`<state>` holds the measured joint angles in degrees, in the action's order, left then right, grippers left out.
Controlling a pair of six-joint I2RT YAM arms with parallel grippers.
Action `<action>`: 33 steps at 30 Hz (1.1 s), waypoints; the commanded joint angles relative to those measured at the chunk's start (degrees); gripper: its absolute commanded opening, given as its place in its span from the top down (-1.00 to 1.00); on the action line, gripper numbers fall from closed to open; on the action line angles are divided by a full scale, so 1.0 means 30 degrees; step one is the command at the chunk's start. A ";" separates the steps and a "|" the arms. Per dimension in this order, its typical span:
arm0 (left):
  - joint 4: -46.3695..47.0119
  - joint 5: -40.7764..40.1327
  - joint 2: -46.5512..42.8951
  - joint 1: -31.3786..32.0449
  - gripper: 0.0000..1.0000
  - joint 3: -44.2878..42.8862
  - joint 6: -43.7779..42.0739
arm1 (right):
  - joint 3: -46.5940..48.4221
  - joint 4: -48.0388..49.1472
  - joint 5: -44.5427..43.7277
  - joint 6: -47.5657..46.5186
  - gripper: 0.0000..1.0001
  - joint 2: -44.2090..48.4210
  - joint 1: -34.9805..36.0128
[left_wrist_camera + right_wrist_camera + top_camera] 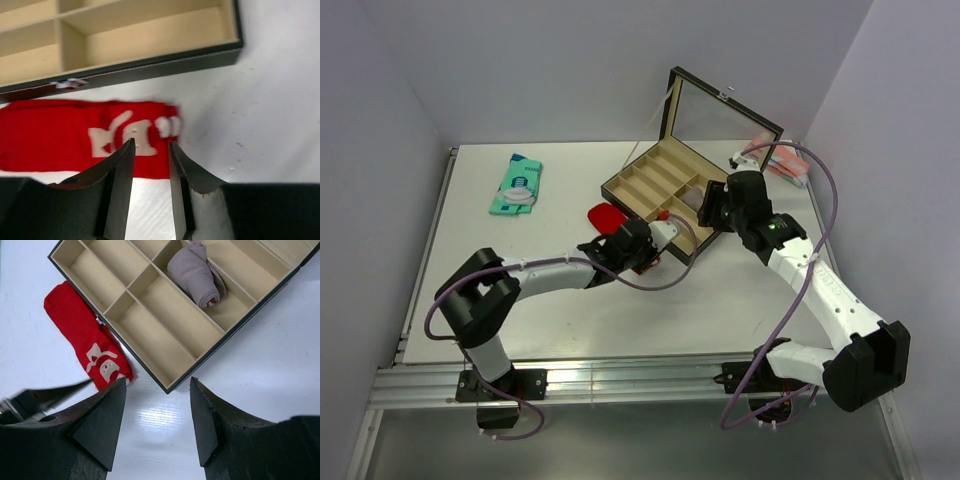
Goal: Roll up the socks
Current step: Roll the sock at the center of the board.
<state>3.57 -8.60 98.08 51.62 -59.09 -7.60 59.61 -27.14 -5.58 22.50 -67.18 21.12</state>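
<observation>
A bright red sock (60, 132) with a white emblem lies flat on the white table along the box's front wall. It also shows in the top view (605, 216) and the right wrist view (82, 332). My left gripper (151, 147) is open by a narrow gap and empty, its tips just short of the sock's emblem end; in the top view the gripper (642, 243) covers part of the sock. My right gripper (157, 382) is open and empty, hovering near the box's near corner (715, 208).
A black open box (638, 192) with tan compartments stands behind the sock; one compartment holds a pale rolled bundle (195, 272). A teal sock (517, 184) lies at the far left. A pink bundle (785, 165) lies at the far right.
</observation>
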 commanded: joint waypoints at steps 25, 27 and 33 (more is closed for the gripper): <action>0.0976 -0.2318 0.2902 0.1574 0.21 0.0185 0.0247 | -0.1591 0.1253 -0.0482 -0.0176 -0.22 0.0683 -0.0010; 0.1181 -0.2668 0.2785 0.1516 0.22 0.0447 0.0188 | -0.1590 0.1194 -0.0483 -0.0235 -0.22 0.0771 -0.0010; 0.2031 -0.4016 0.2550 0.1340 0.21 0.0887 -0.0251 | -0.1620 0.1222 -0.0336 -0.0235 -0.22 0.0859 -0.0010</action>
<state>6.72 -17.37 106.06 55.94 -57.10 -7.33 54.83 -25.69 -6.33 22.41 -66.74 21.12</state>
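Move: The red sock's bear-face end lies about 2 cm ahead of the left hand, 1 cm to its right and 8 cm below; the sock's middle is some 7 cm ahead and 4 cm left. The box's near corner stands about 2 cm ahead and 11 cm right, with the box's middle roughly 20 cm ahead and 11 cm right. From the right hand, the face end is about 4 cm ahead, 12 cm left and 20 cm below. Lower the left gripper about 6 cm to the near edge of the sock's bear-face end, easing back some 2 cm on the way down, then creep about 1 cm forward once low, towards the sock. Roll the wrist a little, left side up by under 10 degrees, and keep the fingers partly open. Let the open right gripper sink about 3 cm beside the box. ##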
